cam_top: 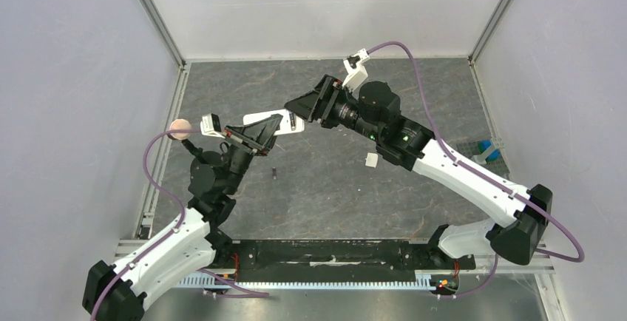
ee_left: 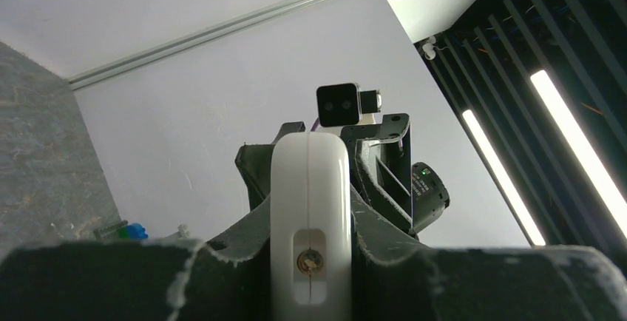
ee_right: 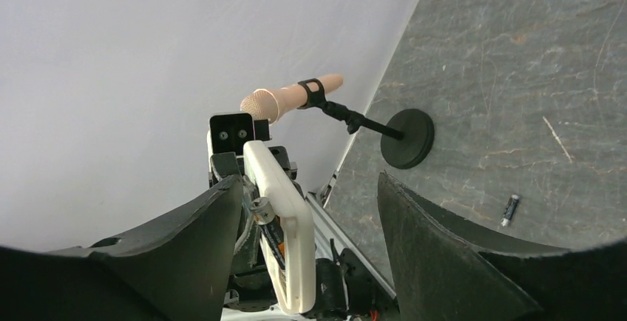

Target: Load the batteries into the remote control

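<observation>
My left gripper (cam_top: 260, 134) is shut on the white remote control (cam_top: 272, 124) and holds it up above the table. In the left wrist view the remote control (ee_left: 310, 203) stands edge-on between the jaws. One battery (ee_right: 275, 234) lies slanted in the remote control's (ee_right: 290, 240) open compartment, its plus end sticking out. My right gripper (ee_right: 309, 182) is open, with its fingers on either side of the remote's end; the left finger (ee_right: 185, 247) is close beside the battery. A second battery (cam_top: 273, 172) lies loose on the table, and this battery (ee_right: 510, 209) also shows in the right wrist view.
A small white cover piece (cam_top: 371, 160) lies on the table under my right arm. A pink microphone (cam_top: 180, 128) on a round black base (ee_right: 406, 138) stands at the left wall. Blue items (cam_top: 488, 149) sit at the right edge.
</observation>
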{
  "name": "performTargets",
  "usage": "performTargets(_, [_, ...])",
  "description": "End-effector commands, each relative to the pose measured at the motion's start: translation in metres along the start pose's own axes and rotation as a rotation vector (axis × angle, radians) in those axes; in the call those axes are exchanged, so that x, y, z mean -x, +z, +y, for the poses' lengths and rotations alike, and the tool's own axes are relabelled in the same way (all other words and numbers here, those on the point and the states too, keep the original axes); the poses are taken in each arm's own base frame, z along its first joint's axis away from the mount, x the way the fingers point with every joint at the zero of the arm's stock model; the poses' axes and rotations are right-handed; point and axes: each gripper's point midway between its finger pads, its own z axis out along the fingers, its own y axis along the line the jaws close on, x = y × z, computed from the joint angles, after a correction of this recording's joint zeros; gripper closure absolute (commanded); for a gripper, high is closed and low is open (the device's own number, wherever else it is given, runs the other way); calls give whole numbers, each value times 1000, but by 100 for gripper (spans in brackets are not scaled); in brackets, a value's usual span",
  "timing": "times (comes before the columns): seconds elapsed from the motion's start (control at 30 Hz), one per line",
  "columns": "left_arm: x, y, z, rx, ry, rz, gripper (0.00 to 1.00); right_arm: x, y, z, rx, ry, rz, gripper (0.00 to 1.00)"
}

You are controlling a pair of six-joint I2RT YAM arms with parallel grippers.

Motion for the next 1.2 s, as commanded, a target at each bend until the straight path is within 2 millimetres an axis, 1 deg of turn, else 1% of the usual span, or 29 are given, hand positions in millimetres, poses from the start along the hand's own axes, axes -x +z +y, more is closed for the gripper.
performTargets(0.0, [-3, -1, -3, -3, 63, 22, 98, 15, -2, 29, 78, 43, -13, 31])
performTargets(0.23, [-4, -5, 0, 7, 74, 29, 98, 14, 2, 34, 99, 81, 1, 33])
performTargets(0.37, [-4, -6, 1, 8, 78, 30, 98, 12, 4, 32, 102, 105, 21, 40])
performTargets(0.47, [-4, -6, 2, 10, 78, 26, 98, 14, 5, 37, 127, 114, 17, 48])
performTargets(0.57, [-3, -6, 3, 10, 75, 22, 98, 13, 4, 36, 131, 121, 24, 58])
performTargets(0.67, [-3, -7, 2, 8, 72, 20, 98, 10, 4, 33, 131, 127, 31, 62])
performTargets(0.77, [-2, -7, 2, 6, 69, 17, 98, 8, 4, 32, 133, 129, 39, 66])
performTargets(0.93, [-2, -7, 2, 6, 64, 14, 98, 4, 4, 29, 133, 118, 52, 67])
performTargets(1.17, [-2, -6, -2, -6, 63, 15, 98, -1, 4, 20, 115, 96, 66, 70])
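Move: The battery in the remote's open back lies about 4 cm back from the right hand, level with it sideways and some 2 cm higher. The remote's middle is about 4 cm back, 4 cm to the left and 1 cm above that hand; a loose battery lies on the table, roughly 3 cm back, 6 cm left and 37 cm below. From the left hand, already gripping the remote, the remote's battery is 1 cm back, 4 cm right and 1 cm above. The battery's near-level end is lined up between the right hand's fingers: that hand eases about 1 cm left and 1 cm up, tilting its fingertips up and round by some 10 degrees, while its gap narrows by over half without shutting. The left hand keeps its hold on the remote and sinks about 1.5 cm. Whether the right fingers touch the battery can't be seen. ##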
